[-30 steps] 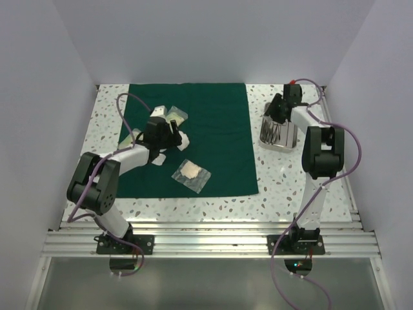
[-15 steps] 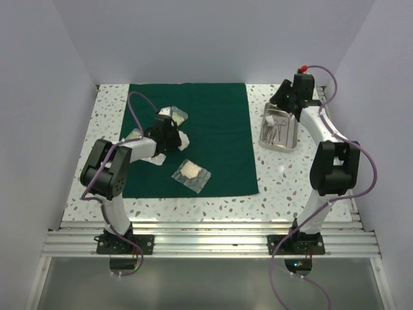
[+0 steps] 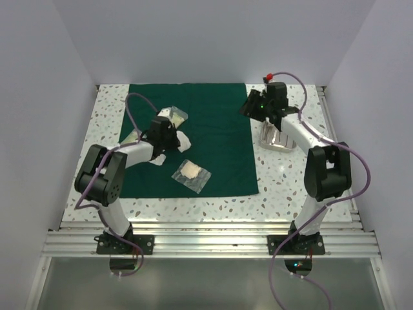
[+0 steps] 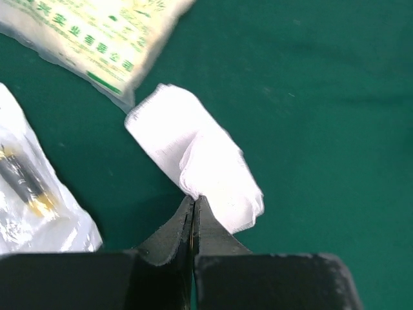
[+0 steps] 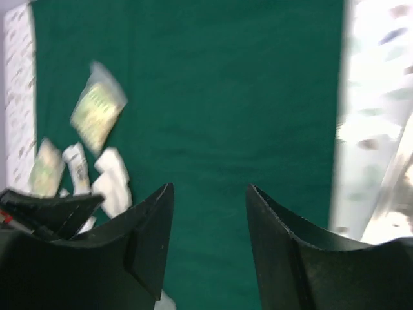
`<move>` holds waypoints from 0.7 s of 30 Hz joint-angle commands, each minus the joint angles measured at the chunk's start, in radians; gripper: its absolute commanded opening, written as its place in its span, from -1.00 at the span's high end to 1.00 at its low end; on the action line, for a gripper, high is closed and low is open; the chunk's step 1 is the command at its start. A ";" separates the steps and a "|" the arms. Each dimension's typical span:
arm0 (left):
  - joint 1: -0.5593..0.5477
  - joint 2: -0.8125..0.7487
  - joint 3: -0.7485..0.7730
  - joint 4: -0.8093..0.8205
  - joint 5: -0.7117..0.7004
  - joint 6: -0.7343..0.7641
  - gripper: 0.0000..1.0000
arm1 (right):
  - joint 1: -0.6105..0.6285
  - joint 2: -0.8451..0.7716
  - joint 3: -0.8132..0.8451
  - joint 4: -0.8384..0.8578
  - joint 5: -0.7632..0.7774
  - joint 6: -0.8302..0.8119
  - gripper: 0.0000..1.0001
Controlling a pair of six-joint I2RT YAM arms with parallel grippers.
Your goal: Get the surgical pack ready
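Observation:
The dark green cloth (image 3: 213,123) lies flat on the table. On its left part sit a loose white gauze (image 3: 182,139) and clear gauze pouches (image 3: 175,115) (image 3: 191,174). My left gripper (image 3: 173,137) is down on the cloth. In the left wrist view its jaws (image 4: 193,199) are shut on the near edge of the white gauze (image 4: 193,155), which bunches at the tips. My right gripper (image 3: 250,107) hangs open and empty over the cloth's right edge; its wrist view shows only the cloth (image 5: 213,97) between the fingers. The steel tray (image 3: 276,138) stands right of the cloth, partly hidden by the right arm.
A printed gauze pouch (image 4: 97,32) and another pouch with a dark item (image 4: 26,194) lie close to the left fingers. A further pouch (image 3: 132,137) lies at the cloth's left edge. White walls close in the speckled table (image 3: 290,181) on three sides.
The left gripper went from open to shut on the white gauze. The right arm swung left from over the steel tray to the cloth's right edge, still open.

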 commanded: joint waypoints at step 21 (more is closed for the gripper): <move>-0.011 -0.203 -0.140 0.290 0.350 -0.004 1.00 | 0.255 0.192 -0.092 0.497 -0.414 0.160 -0.49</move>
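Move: The left hand already pinches one gauze; the right gripper it is taken to hangs about 31 cm to its right, 10 ahead and 12 above. Other gauzes lie almost directly beneath the left hand, some 3 cm down; at that same table height, the cream bag is about 6 cm ahead and 1 left. From the right hand, the held gauze is roughly 31 cm left, 10 back and 14 below. Left hand lifts its pinched gauze 8 cm, drifting right; open right hand sweeps 17 cm left towards it, widening. ##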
